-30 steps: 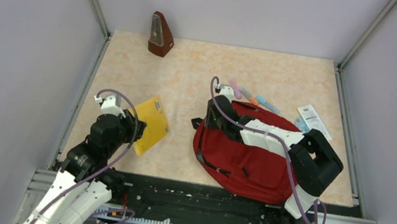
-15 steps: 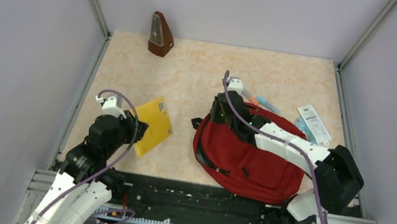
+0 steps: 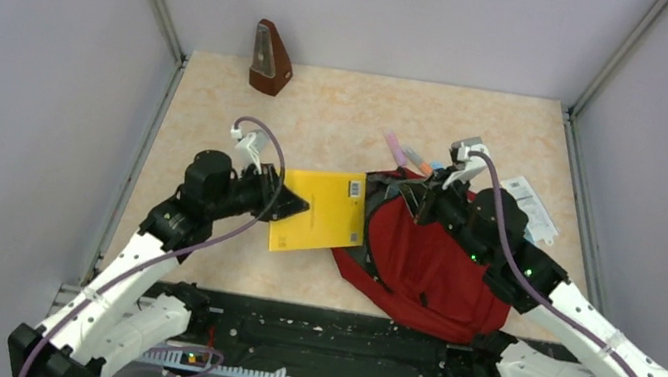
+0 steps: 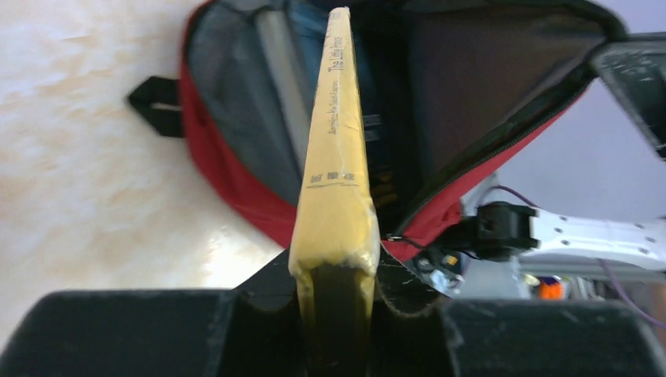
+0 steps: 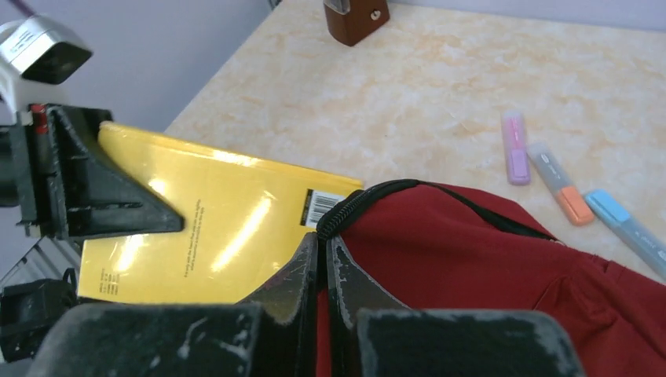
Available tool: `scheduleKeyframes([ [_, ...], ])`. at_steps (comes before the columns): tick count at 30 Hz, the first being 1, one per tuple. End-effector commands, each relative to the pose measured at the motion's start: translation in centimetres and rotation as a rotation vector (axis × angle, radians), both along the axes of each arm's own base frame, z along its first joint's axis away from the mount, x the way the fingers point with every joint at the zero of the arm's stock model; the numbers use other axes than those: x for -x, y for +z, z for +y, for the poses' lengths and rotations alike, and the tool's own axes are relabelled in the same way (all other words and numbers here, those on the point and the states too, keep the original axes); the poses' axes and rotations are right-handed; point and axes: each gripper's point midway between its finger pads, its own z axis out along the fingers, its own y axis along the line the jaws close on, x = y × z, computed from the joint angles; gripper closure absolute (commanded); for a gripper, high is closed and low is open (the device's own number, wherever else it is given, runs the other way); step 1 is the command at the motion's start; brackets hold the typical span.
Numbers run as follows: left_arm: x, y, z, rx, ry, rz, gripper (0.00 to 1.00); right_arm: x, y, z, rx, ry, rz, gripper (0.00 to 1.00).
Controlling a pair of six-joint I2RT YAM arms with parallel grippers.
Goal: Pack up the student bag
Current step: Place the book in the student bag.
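The student bag (image 3: pixel 428 274), dark red with black zipper trim, lies at the table's near right. Its mouth faces left and gapes open. My right gripper (image 3: pixel 410 196) is shut on the upper zipper edge of the bag (image 5: pixel 471 267) and holds that lip raised. My left gripper (image 3: pixel 292 204) is shut on the near edge of a yellow book (image 3: pixel 321 212). The book's far end reaches the bag's mouth. In the left wrist view the book (image 4: pixel 334 157) stands edge-on, pointing into the grey-lined opening of the bag (image 4: pixel 224 177). The right wrist view shows the book (image 5: pixel 212 228) just left of my right gripper (image 5: pixel 323 243).
A brown metronome (image 3: pixel 269 59) stands at the far left corner. Coloured highlighters (image 3: pixel 406 152) lie beyond the bag, seen as pink, orange and blue highlighters (image 5: pixel 516 145) in the right wrist view. A white leaflet (image 3: pixel 530 201) lies at the right. Walls close both sides.
My left arm carried the yellow book rightward from the table's left to the bag's mouth. My right gripper shut on the bag's zipper edge and drew it up and to the right.
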Motion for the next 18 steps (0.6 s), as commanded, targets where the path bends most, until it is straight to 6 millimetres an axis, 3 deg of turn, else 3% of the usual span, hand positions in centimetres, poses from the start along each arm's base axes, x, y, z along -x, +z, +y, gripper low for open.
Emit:
scheduleKeyframes([
  [1,1.0,8.6,-3.9,0.251,-0.204,-0.244,1.00,1.7,1.7,0.5,-0.001,0.129,-0.102,1.00],
  [5,1.4,8.6,-5.3,0.300,-0.253,-0.241,1.00,1.7,1.6,0.4,-0.002,0.130,-0.089,1.00],
  [18,-0.6,2.6,-7.0,0.217,-0.232,-0.138,1.00,2.5,3.9,1.5,-0.107,0.183,-0.105,1.00],
])
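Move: The left hand holds the yellow book. The bag's open mouth lies about 14 cm to this hand's right, 5 cm ahead and 12 cm below, and the pinched flap edge about 18 cm to its right, 3 cm ahead and some 7 cm above. The pink highlighter lies about 26 cm ahead, 19 cm to the right and 21 cm below. From the right hand, the mouth is some 4 cm left, 2 cm ahead and 19 cm below. Rightward by about 6 cm, the left hand carries the yellow book farther across the bag's mouth in a low arch, rising some 3.5 cm and sinking back to its starting height, while it swings clockwise and rolls its left side down, each roughly 10 degrees. The right hand keeps its pinch on the flap edge, easing about 2 cm back and turning slightly counter-clockwise. ##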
